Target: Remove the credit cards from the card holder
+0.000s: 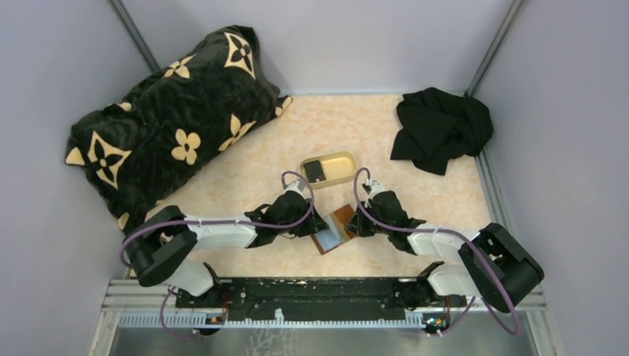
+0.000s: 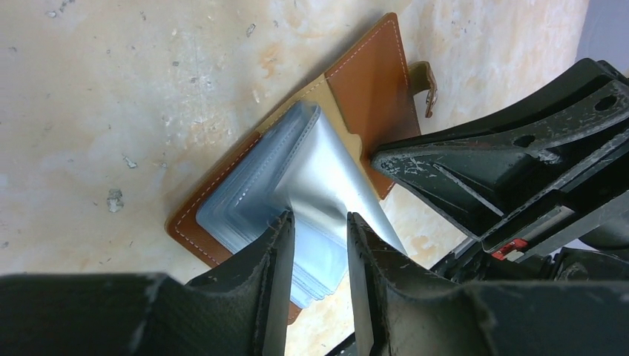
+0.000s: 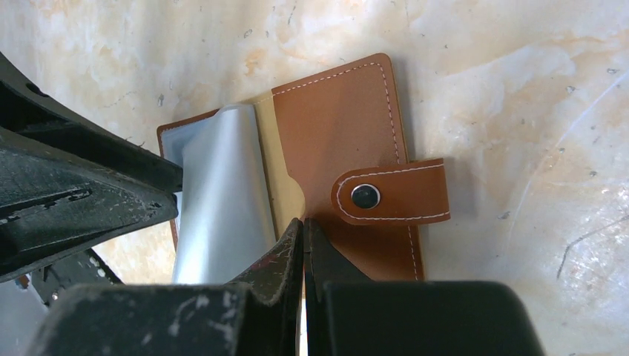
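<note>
The card holder [image 1: 343, 216] lies open on the table between both grippers, brown outside [image 3: 334, 126], with a stack of clear pale blue sleeves [image 2: 237, 211] inside. A silvery-grey leaf [image 2: 319, 170] stands bowed up from the spine; I cannot tell whether it is a credit card or a sleeve. My left gripper [image 2: 319, 222] is mostly shut, its fingers [image 2: 282, 245] astride that leaf over the sleeves. My right gripper [image 3: 303, 222] is shut with nothing in it, its tip pressed on the brown snap-strap panel by the spine. One dark credit card [image 1: 315, 171] lies in the tray.
A tan oval tray [image 1: 343, 179] sits just behind the card holder. A large black patterned cushion [image 1: 170, 119] fills the back left and a black cloth [image 1: 441, 126] the back right. Grey walls close in the sides and back.
</note>
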Action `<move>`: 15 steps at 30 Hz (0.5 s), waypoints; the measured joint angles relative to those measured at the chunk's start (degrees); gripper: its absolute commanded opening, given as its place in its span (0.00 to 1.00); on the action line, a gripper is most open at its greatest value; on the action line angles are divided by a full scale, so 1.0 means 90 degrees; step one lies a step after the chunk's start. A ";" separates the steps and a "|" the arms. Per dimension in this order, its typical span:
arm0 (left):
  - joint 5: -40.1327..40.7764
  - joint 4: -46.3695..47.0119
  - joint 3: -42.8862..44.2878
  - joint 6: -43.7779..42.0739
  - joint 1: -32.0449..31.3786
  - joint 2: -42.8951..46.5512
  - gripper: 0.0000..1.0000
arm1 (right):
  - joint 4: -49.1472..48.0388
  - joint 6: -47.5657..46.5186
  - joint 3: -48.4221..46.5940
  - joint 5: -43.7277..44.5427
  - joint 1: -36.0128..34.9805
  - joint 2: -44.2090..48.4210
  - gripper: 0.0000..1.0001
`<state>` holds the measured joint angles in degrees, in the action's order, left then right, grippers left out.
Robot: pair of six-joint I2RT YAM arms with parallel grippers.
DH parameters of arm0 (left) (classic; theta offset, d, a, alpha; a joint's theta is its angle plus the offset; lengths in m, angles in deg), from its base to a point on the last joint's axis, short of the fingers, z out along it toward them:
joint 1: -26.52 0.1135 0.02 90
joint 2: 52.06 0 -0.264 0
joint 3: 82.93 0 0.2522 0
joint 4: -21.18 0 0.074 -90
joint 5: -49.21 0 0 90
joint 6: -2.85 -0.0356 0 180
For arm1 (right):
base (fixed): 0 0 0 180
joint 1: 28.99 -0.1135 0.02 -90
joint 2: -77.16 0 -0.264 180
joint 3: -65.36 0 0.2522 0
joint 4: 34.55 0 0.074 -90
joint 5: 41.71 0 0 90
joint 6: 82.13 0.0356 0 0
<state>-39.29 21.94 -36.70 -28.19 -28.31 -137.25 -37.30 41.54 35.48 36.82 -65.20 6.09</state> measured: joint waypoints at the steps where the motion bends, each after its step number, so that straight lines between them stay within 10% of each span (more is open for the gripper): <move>1: 0.0015 0.0002 -0.0017 0.0000 -0.0005 0.0000 0.39 | -0.0029 0.0002 0.0000 -0.0015 0.0000 -0.0024 0.00; 15: -0.0216 0.0301 0.1236 -0.0325 -0.0017 -0.1469 0.39 | -0.0515 0.0155 0.0007 -0.0304 0.0000 -0.0362 0.00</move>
<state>-41.24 24.65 -25.58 -31.12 -28.46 -150.47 -41.94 42.94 35.55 34.09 -65.20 2.84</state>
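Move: The card holder lies open under both hands. Its raised clear sleeve is about 2 cm to the left hand's right, 1 cm ahead and 1 cm below; the brown cover's middle is some 5 cm right, 2 cm ahead. The tan tray is about 13 cm ahead and 1 cm right. From the right hand, shut and down at the cover, the sleeve is roughly 4 cm left and level with it. The left hand, fingers part-open, pushes the raised sleeve about 5 cm right and forward towards the right hand. ##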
